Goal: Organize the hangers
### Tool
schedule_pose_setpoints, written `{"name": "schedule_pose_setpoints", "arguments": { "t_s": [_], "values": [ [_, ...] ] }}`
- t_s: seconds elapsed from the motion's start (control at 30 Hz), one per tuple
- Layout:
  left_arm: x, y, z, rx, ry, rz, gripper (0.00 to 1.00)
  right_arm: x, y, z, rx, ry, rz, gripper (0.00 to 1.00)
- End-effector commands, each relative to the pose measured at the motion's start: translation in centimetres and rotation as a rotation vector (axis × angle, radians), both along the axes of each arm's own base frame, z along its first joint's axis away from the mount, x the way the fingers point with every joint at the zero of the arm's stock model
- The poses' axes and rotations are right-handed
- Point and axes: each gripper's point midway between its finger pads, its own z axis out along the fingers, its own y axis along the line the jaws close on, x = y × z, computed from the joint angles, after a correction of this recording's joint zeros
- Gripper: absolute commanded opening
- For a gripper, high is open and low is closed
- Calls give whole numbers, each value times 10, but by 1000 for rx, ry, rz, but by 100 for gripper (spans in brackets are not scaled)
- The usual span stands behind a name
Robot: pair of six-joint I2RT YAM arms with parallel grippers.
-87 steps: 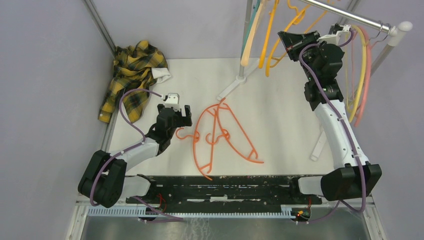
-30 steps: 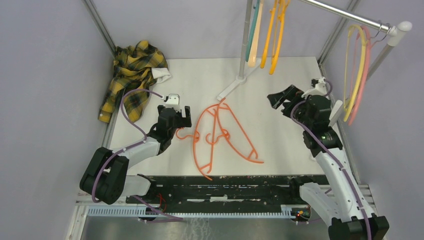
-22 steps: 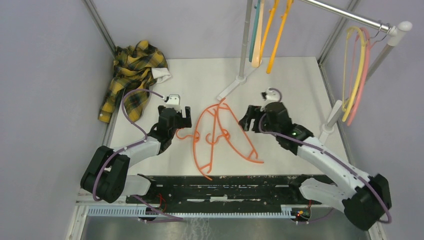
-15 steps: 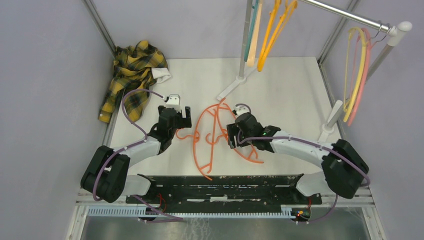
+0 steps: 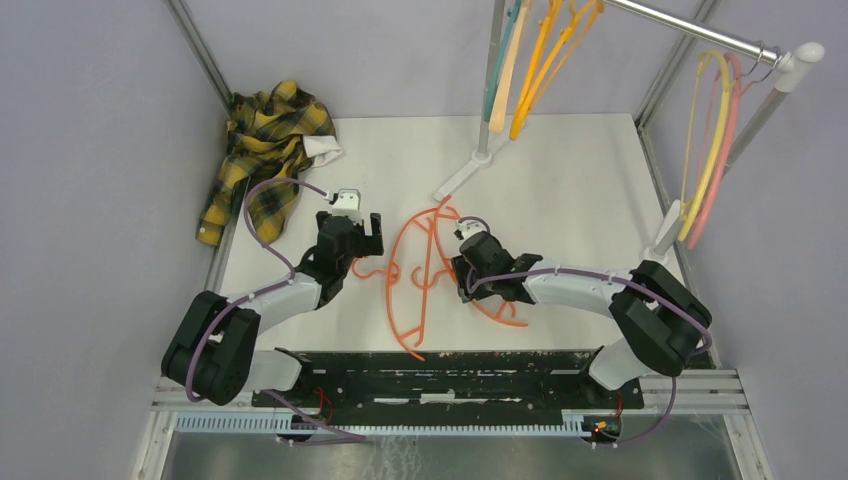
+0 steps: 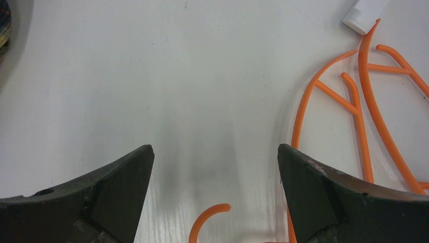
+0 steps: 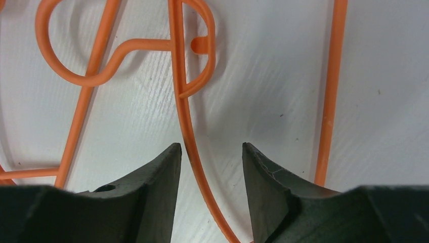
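Two orange hangers (image 5: 390, 270) lie overlapped flat on the white table between the arms. My right gripper (image 5: 463, 277) is down on them. In the right wrist view its jaws (image 7: 211, 144) are open and straddle one thin orange bar (image 7: 183, 121), with a gap on both sides; the bar runs closer to the left finger. My left gripper (image 5: 365, 232) hovers at the pile's left edge, open wide. An orange hook tip (image 6: 206, 215) lies on the table between its fingers, untouched. More hangers hang on the rail: teal, peach and orange ones (image 5: 525, 60), and a yellow and a pink one (image 5: 712, 140).
A yellow-black plaid shirt (image 5: 265, 140) is heaped at the table's back left corner. The silver rail (image 5: 690, 30) crosses the top right, on a pole with a white foot (image 5: 462, 180) mid-table and another pole (image 5: 665, 240) at the right edge.
My right arm swung down from beside the rail to the orange pile, and its jaws narrowed around one bar. The left arm has not moved. The orange hangers on the rail sway.
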Motion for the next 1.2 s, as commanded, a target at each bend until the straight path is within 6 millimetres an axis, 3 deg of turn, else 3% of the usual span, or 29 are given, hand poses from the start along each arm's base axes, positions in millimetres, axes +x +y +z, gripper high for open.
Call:
{"name": "schedule_pose_setpoints", "arguments": {
  "t_s": [0.0,0.27,0.37,0.47,0.5,0.77,1.03,1.17],
  "values": [
    [14,-6,23,-49,-65,14,99,-3,-3,-7,-17,-6,17,54],
    [13,-6,24,-50,-69,12,99,-10,-4,-15,-3,17,7,47],
    [13,-5,25,-51,-71,15,99,-11,-4,-15,-1,22,10,29],
    [13,-5,25,-51,-71,15,99,-8,-3,-2,24,-7,1,4],
    [13,-5,25,-50,-71,16,99,-7,-3,4,35,-21,-6,1],
    [12,-4,25,-50,-71,16,99,0,-2,93,260,-191,-86,1],
    [12,-3,25,-49,-72,21,99,15,-50,202,483,-471,-335,0],
    [11,-3,26,-49,-73,24,99,12,-66,235,513,-517,-379,0]
  ]
}}
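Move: The right hand hovers with its part-open fingers straddling the curved rail of the right-hand orange hanger. That hanger's middle is about 4 cm ahead, 1 cm to the right and 2 cm below. The second orange hanger lies level with the hand, about 10 cm to its left, and the stand foot roughly 22 cm ahead and 3 cm right. From the left hand, the straddled hanger is some 21 cm right, 6 cm back and 8 cm down. The right fingers pinch the hanger's curved rail just below its hook loop, sinking about 1 cm and closing fully. They keep that grip as the hand lifts away from the table, slowly at first and then fast, by some 20 cm, drifting about 4 cm right late on. Meanwhile the wrist tips up and rolls left side up, around 40 degrees in all, with a little clockwise turn. ##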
